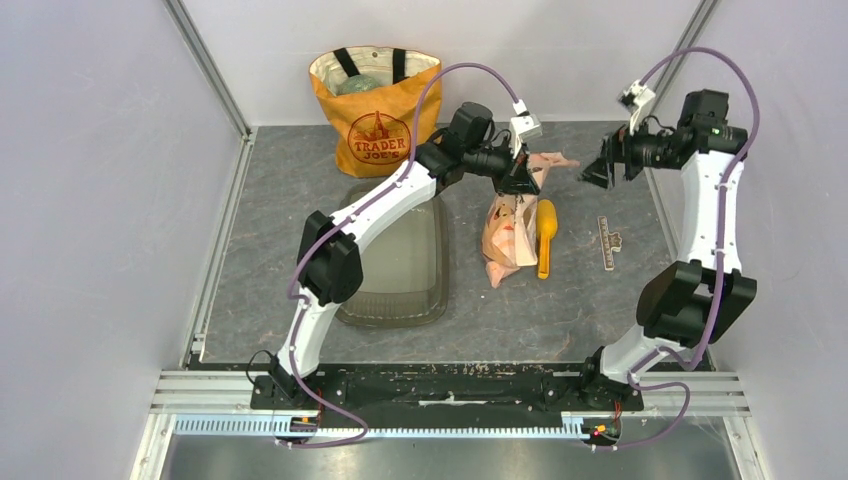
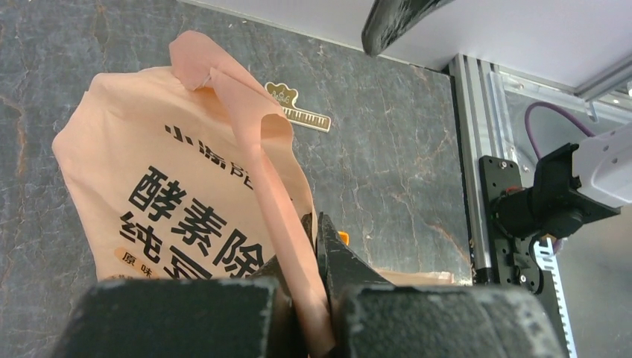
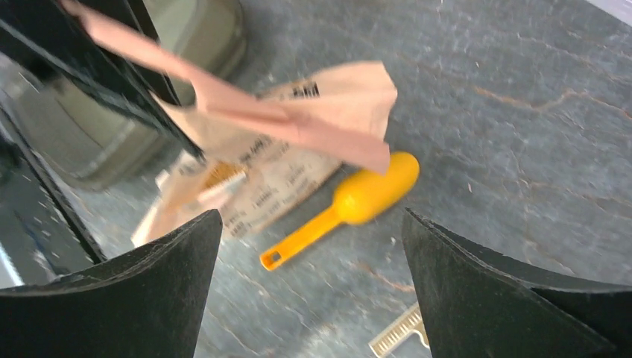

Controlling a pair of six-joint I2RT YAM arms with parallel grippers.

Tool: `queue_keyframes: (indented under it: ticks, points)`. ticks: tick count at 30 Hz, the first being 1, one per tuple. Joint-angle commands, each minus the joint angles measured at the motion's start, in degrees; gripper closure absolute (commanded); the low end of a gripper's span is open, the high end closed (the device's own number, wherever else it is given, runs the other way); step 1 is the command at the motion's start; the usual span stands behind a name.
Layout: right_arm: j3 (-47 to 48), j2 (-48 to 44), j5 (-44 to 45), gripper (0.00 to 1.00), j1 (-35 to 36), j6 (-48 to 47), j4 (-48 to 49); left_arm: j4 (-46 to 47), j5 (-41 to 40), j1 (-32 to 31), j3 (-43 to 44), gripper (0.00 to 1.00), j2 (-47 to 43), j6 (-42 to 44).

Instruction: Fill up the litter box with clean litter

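Observation:
The smoky grey litter box (image 1: pixel 415 262) lies left of centre, with my left arm crossing over it; no litter shows inside it. A crinkled pinkish-tan printed bag (image 1: pixel 508 232) lies just right of it. My left gripper (image 1: pixel 520 176) is shut on a strip at the bag's top edge, seen up close in the left wrist view (image 2: pixel 322 250). My right gripper (image 1: pixel 601 170) hangs open to the right of the bag with nothing between its fingers (image 3: pixel 311 216). The clean litter is hidden from view.
A yellow scoop (image 1: pixel 547 236) lies beside the bag on its right, also seen below the right gripper (image 3: pixel 359 200). A small wooden comb-shaped piece (image 1: pixel 608 243) rests further right. An orange tote bag (image 1: pixel 375 100) stands at the back, behind the box.

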Motion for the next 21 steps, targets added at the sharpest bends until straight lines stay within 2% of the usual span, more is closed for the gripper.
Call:
queue_keyframes:
  ticks: [1, 12, 15, 17, 18, 21]
  points:
    - [-4.62, -4.22, 5.52, 0.03, 0.57, -19.63, -1.48, -0.87, 9.03, 0.29, 4.17, 0.98, -1.85, 3.91]
    - [-10.03, -3.81, 10.39, 0.03, 12.74, -18.22, 15.02, -4.91, 13.63, 0.9, 11.3, 0.98, 1.16, 3.06]
    - [-9.59, -2.69, 11.05, 0.05, 14.2, -17.8, 17.69, -5.03, 14.65, 0.94, 12.08, 0.98, 1.49, 2.45]
    - [-8.68, -1.72, 11.22, 0.23, 14.44, -17.97, 17.74, -5.12, 15.12, 1.14, 12.6, 0.98, 1.6, 2.32]
    - [-8.27, -1.6, 11.65, 0.4, 14.43, -18.03, 17.69, -5.12, 14.98, 1.24, 12.92, 0.98, 1.54, 2.16]
    - [-7.37, -1.95, 13.77, 1.0, 14.35, -17.47, 16.58, -3.38, 14.02, 2.14, 13.16, 0.98, 1.32, -0.24]
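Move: The loose flap of the litter bag's top edge, which the left fingers still hold farther along, hangs about 6 cm to the right hand's left, 3 cm farther out and 4 cm lower. The bag's body is roughly 15 cm left, 8 cm back and 20 cm down. The yellow scoop lies about 5 cm left and 5 cm back, the gold ruler 10 cm right and 7 cm back, both nearly 30 cm below. From the left hand, the flap is some 9 cm right and 6 cm ahead, about level. Dipping first by about 3 cm, the right hand then sweeps left and a little forward to the flap, while rolling some 30 degrees around its own fingers, counter-clockwise as seen from behind the hand. There its wide-open fingers close and pinch the flap. The left hand keeps its hold on the bag's edge, almost in place. ##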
